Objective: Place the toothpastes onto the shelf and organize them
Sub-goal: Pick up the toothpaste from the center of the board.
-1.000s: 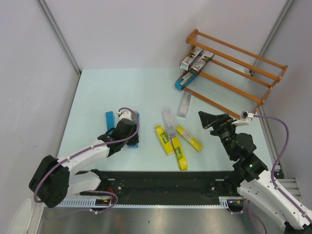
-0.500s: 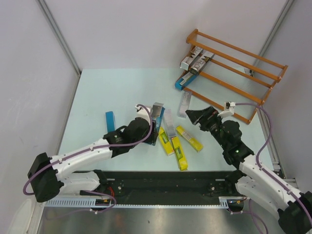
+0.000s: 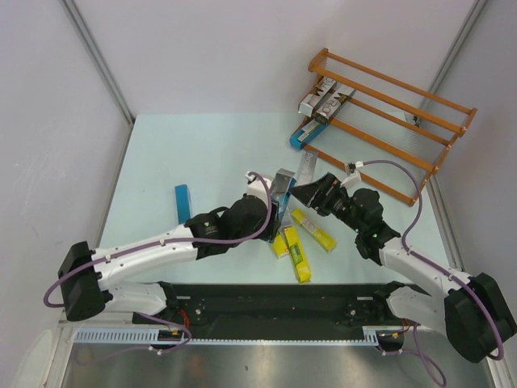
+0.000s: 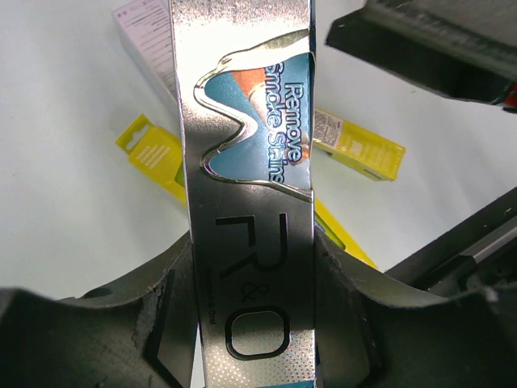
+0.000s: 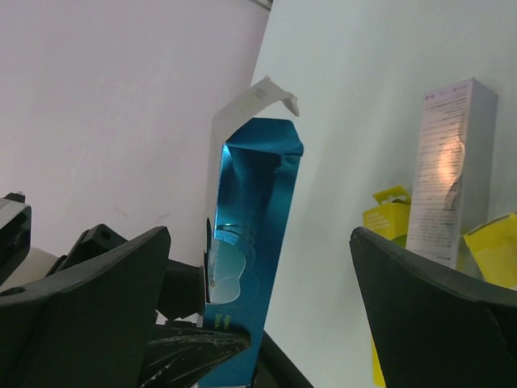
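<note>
My left gripper [image 3: 277, 208] is shut on a silver toothpaste carton [image 3: 283, 183] with a blue side and holds it above the table's middle. In the left wrist view this carton [image 4: 246, 162] fills the gap between my fingers [image 4: 121, 323]. My right gripper [image 3: 310, 192] stands open just right of it. The right wrist view has the carton's blue side [image 5: 254, 202] between its wide-apart fingertips [image 5: 157, 242], not touching. The orange-brown shelf [image 3: 404, 85] stands at the back right with silver cartons [image 3: 325, 99] and a blue one [image 3: 302, 134] at its left end.
Three yellow cartons [image 3: 297, 257] [image 3: 314, 229] [image 3: 279, 244] lie under and in front of the grippers. A silver carton [image 3: 305, 172] lies near the shelf's front, and a blue one [image 3: 183, 202] lies at the left. Grey walls close in both sides.
My left arm has lifted the silver carton from the left part of the table and carried it right to the middle. My right gripper has moved left to meet it, staying open.
</note>
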You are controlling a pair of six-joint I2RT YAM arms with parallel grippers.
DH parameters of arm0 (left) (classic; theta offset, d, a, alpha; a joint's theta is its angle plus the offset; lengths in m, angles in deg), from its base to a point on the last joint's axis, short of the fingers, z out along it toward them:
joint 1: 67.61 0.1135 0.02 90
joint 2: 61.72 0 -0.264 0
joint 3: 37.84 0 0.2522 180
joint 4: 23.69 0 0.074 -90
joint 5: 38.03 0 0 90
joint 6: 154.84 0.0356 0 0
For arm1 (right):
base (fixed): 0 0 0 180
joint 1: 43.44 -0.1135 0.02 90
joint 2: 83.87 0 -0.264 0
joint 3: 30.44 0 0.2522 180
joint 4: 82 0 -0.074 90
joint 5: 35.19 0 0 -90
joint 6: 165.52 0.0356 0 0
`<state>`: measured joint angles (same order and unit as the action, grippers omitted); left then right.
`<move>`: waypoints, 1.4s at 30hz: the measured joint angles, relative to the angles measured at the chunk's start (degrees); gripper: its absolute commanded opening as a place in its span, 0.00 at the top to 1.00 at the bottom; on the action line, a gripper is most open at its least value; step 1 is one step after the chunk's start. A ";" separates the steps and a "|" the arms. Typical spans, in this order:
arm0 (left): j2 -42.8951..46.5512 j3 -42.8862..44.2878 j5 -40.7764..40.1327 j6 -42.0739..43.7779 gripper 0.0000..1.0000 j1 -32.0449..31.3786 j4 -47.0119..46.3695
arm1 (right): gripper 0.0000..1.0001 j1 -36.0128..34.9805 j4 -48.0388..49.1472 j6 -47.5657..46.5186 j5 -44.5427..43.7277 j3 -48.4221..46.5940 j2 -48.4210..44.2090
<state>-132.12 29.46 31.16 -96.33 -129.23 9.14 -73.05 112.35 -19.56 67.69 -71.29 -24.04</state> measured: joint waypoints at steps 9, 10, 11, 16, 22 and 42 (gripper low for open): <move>-5.64 5.81 0.04 0.07 0.55 -3.23 1.27 | 0.08 -0.07 2.60 0.22 3.78 -1.62 3.28; -5.77 5.99 0.07 0.07 0.55 -3.54 1.27 | 0.22 -0.04 2.60 0.31 3.98 -1.66 3.28; -5.81 6.16 0.07 0.04 0.55 -3.74 1.33 | 0.28 -0.02 2.60 0.35 4.09 -1.66 3.28; -5.70 6.60 0.04 0.07 0.55 -3.91 1.55 | 0.51 0.37 1.75 0.37 3.87 -1.66 3.21; -5.22 6.60 0.39 0.42 0.40 -4.15 1.53 | 0.58 0.48 1.25 0.83 3.98 -1.66 1.90; 13.05 -8.09 33.24 -3.85 0.00 22.32 -17.57 | 0.60 0.98 -14.25 -4.85 -7.96 -1.33 -22.56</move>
<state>-119.07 21.38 64.40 -100.17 -106.92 -8.43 -72.07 98.10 -24.41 59.74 -72.63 -46.59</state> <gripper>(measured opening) 0.996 0.424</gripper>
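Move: The blue-and-silver toothpaste, already in the left fingers' grip near its lower end, has its middle about 7 cm to the left of the right hand's point, 4 cm back and 2 cm lower. The open right gripper waits some 6 cm ahead of the left hand, 7 cm to its right and 3 cm higher. From the right hand, a pale toothpaste lies about 3 cm ahead, 6 cm left and 18 cm down; a short yellow toothpaste lies at that depth, 5 cm back and 4 cm right. The right fingers close on the flap-end part of the blue-and-silver toothpaste, after the left hand brings it about 3.5 cm rightward and the right hand eases slightly left. The left fingers then open and let go, and that hand leaves upward, leftward and forward, rolling some 30 degrees with its left side down, while the right hand carries the toothpaste up about 7 cm, right and a little back, its fingertips tilting up. ##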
